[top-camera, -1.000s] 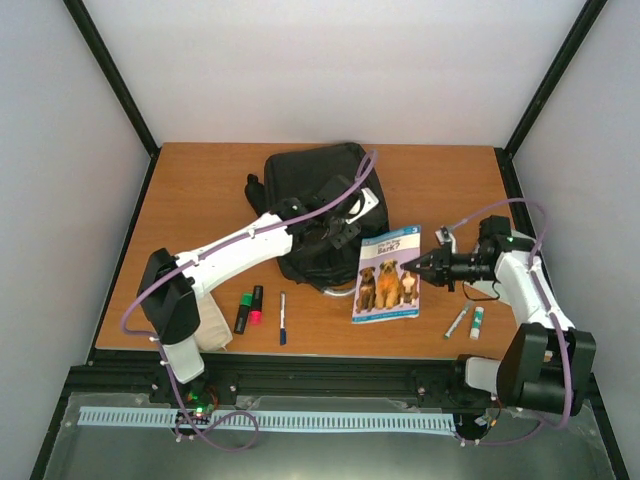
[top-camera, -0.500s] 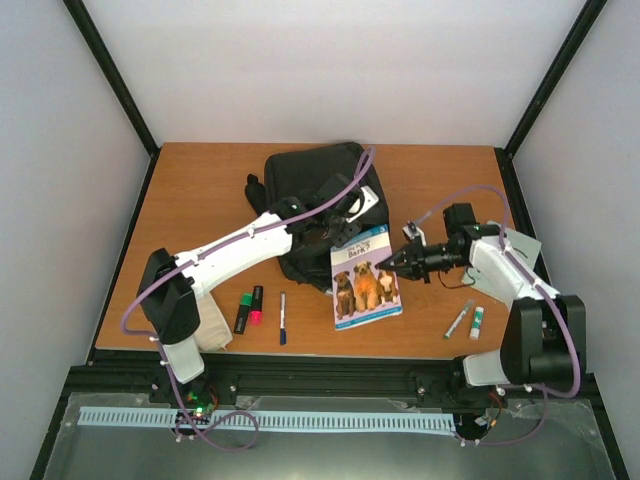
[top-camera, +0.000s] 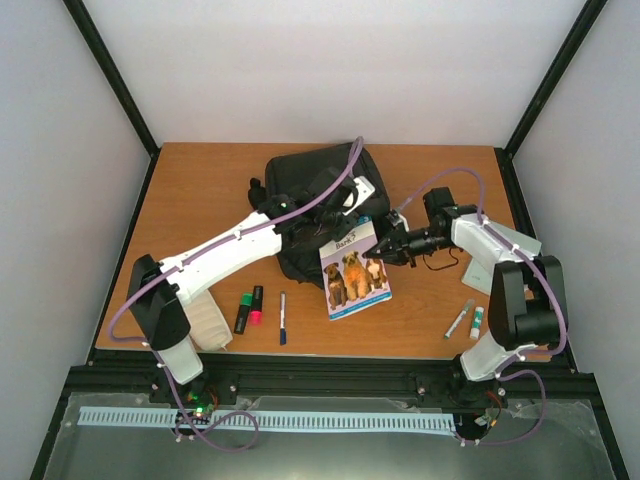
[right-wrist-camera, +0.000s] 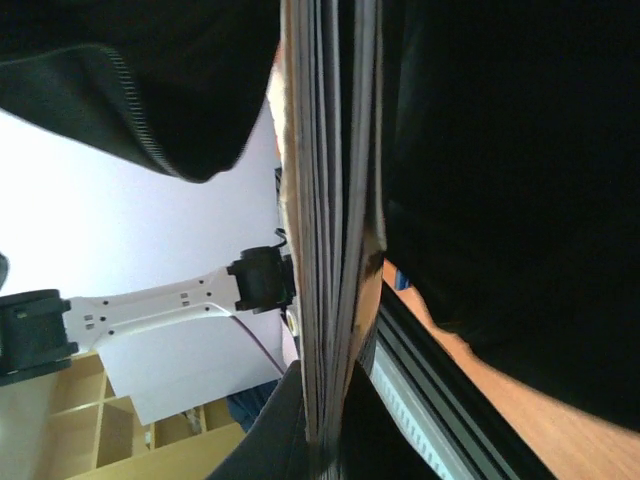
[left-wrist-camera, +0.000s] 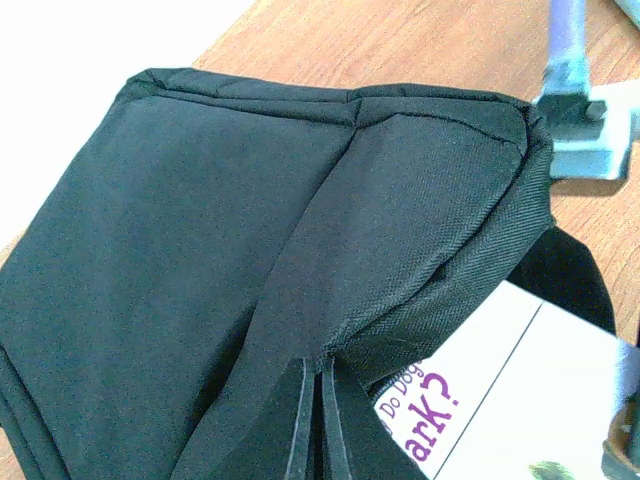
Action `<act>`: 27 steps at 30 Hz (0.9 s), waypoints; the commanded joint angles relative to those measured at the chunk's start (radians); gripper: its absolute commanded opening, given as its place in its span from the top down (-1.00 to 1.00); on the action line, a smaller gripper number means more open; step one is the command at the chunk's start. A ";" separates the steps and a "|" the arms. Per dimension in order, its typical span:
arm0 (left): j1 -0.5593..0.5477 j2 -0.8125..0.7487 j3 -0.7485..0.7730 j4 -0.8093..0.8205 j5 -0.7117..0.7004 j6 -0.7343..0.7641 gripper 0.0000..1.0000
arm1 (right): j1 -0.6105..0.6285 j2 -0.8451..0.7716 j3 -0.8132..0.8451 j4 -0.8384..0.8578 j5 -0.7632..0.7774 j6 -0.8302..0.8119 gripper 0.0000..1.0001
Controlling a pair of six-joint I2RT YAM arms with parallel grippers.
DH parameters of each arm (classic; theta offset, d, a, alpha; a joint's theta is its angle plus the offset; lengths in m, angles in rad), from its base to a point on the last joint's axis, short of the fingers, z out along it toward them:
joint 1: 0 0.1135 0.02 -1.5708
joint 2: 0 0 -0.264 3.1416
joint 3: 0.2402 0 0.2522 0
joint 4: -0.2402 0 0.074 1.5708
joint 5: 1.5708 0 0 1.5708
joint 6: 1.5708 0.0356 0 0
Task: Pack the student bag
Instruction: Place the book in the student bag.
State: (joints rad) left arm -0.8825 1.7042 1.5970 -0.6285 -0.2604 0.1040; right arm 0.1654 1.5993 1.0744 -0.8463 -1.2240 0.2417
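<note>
The student bag [top-camera: 300, 180], a black fabric backpack, lies at the back middle of the table. My left gripper [top-camera: 328, 212] is shut on a fold of its fabric at the opening; in the left wrist view the fingertips [left-wrist-camera: 303, 420] pinch the black cloth of the bag [left-wrist-camera: 200, 250]. A book with dogs on its cover [top-camera: 354, 272] lies tilted in front of the bag, top edge at the opening. My right gripper [top-camera: 373, 254] is shut on its right edge. In the right wrist view the book's pages [right-wrist-camera: 335, 200] run edge-on out of that gripper [right-wrist-camera: 325, 430], with the bag's dark fabric [right-wrist-camera: 500, 200] on both sides.
Near the front left lie highlighters [top-camera: 250, 308], a pen [top-camera: 282, 318] and a whitish pouch [top-camera: 205, 322]. At the front right lie a marker [top-camera: 458, 320] and a glue stick [top-camera: 477, 322]. A pale flat item [top-camera: 480, 274] sits under the right arm.
My right gripper has carried the book left and back, to the bag's opening, turning it as it went. My left gripper has shifted slightly back with the bag's fabric.
</note>
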 commanded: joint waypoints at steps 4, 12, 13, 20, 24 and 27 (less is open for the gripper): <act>0.004 -0.059 0.062 0.075 0.001 -0.030 0.98 | 0.040 0.080 0.059 0.048 0.007 -0.073 0.94; 0.004 -0.094 0.056 0.088 -0.010 -0.032 0.99 | 0.040 0.164 -0.029 0.224 0.064 -0.033 0.94; 0.004 -0.100 0.060 0.088 -0.013 -0.031 0.98 | 0.037 0.170 -0.042 0.233 0.079 -0.033 0.95; 0.005 -0.108 0.073 0.089 0.005 -0.045 0.98 | 0.020 0.219 -0.013 0.195 0.135 -0.064 0.95; 0.005 -0.104 0.045 0.088 0.030 -0.052 0.98 | 0.024 0.228 0.029 0.182 0.112 -0.102 0.94; 0.005 -0.108 0.006 0.098 0.046 -0.056 0.98 | 0.025 0.223 0.046 0.202 0.066 -0.093 0.94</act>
State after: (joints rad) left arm -0.8799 1.6783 1.5967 -0.6437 -0.2409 0.0757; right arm 0.1951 1.8122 1.0817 -0.6609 -1.1400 0.1581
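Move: The bag opening lies about 4 cm ahead of the right hand, 7 cm to its left and 5 cm below; the held book's middle is some 3 cm back and 4 cm left, about level. A pen lies roughly 15 cm back, 20 cm left and 17 cm below. From the left hand, pinching the opening's upper flap, the opening is right below, about 4 cm. The right hand, gripping the book, pushes down about 7 cm and slightly forward under the left hand's held-up flap. ##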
